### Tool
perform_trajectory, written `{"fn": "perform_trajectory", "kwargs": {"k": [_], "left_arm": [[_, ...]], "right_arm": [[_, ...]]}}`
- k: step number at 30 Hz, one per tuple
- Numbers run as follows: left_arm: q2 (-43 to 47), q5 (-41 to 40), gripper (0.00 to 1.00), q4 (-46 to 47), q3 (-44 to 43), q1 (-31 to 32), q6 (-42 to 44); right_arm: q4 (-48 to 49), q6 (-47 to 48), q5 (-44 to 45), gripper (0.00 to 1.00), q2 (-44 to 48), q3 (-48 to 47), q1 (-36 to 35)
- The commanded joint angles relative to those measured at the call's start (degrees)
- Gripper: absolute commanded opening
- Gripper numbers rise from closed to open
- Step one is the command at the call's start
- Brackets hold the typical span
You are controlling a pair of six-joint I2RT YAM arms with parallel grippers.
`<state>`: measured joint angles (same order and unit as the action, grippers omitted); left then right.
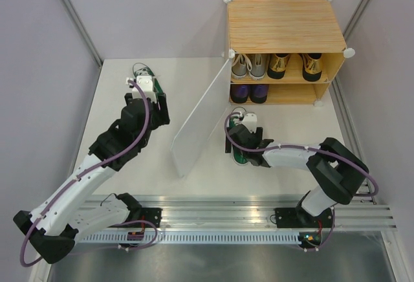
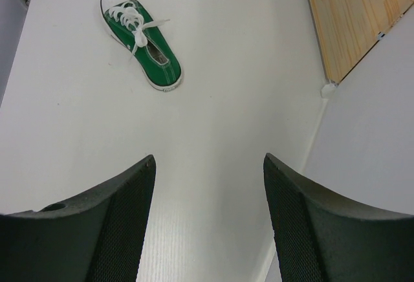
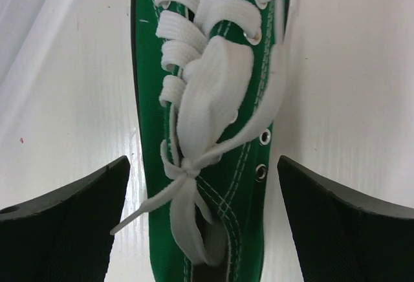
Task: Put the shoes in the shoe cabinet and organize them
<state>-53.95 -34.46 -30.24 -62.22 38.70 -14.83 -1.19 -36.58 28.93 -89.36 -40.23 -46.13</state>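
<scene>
One green sneaker [image 3: 213,101] with white laces lies on the table between the fingers of my right gripper [image 3: 204,163], which stands open around it without touching; from above, this gripper [image 1: 238,143] covers most of that sneaker [image 1: 240,158]. The other green sneaker [image 2: 142,39] lies at the far left, well ahead of my open, empty left gripper [image 2: 208,165]. From above it [image 1: 143,70] peeks out beyond the left gripper [image 1: 147,91]. The shoe cabinet [image 1: 284,23] holds grey sneakers [image 1: 249,66] and gold shoes [image 1: 295,66] on the upper shelf, purple shoes [image 1: 249,93] below.
The cabinet's white door panel [image 1: 200,117] stands swung open between the two arms, reaching toward the table's middle. In the left wrist view the cabinet's wooden side [image 2: 359,17] is at the upper right. Grey walls close in the table at left, back and right.
</scene>
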Motion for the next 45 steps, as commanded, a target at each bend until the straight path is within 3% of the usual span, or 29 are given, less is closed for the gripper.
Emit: {"fn": "perform_trajectory", "kwargs": {"k": [1,9,18,24,25,28,33,40,45], "left_arm": [[-0.1,0.8,0.72,2.7,-0.2,-0.2,1.5],[-0.3,2.0,0.72,2.7,-0.1,-0.2,1.3],[-1.0,3.6,0.72,2.7,-0.2,-0.2,1.5],[-1.2,3.8,0.72,2.8,-0.1,-0.2,1.6],[-1.3,4.0,0.72,2.7,0.0,-0.2,1.6],[-1.7,4.2,0.72,2.7,-0.1,-0.2,1.6],[-1.7,4.3,0.72,2.7,0.1,-0.2,1.6],[-2.1,5.2,0.72,2.6,0.0,-0.2,1.7],[-1.7,5.0,0.72,2.6,0.0,-0.2,1.8]], "right_arm": [[4.7,0.3,1.0,0.98,-2.8,-1.5,-0.2],[6.5,-1.2,1.0,0.98,-4.3,0.2,-0.5],[6.3,-1.7,1.2,0.83,-7.1,1.6,-0.9],[6.2,-1.6,-0.8,0.65,-8.0,1.0,-0.9],[6.2,-1.7,-0.9,0.52,-7.6,1.0,-0.8],[4.0,-1.0,0.2,0.33,-4.9,0.4,-0.8],[-0.7,0.6,0.6,0.20,4.2,1.2,1.3],[-3.1,1.0,-5.5,0.15,24.6,9.5,12.5],[-5.2,1.0,-8.9,0.15,30.3,13.6,20.8]]}}
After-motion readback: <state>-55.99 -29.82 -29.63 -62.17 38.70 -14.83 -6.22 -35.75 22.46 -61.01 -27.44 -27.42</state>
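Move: The green shoe lies right under and between the right hand's open fingers, its middle about 2 cm ahead, 1 cm left and 1 cm lower. From that hand the purple shoes' heels stand roughly 15 cm ahead and 1 cm right, in the lower shelf, and the open door's middle is about 12 cm left, level fore and aft. From the left hand the same green shoe is some 25 cm right, 2 cm ahead and 29 cm below. The right hand pinches the green shoe's sides and carries it about 12 cm right, rising 6 cm. ##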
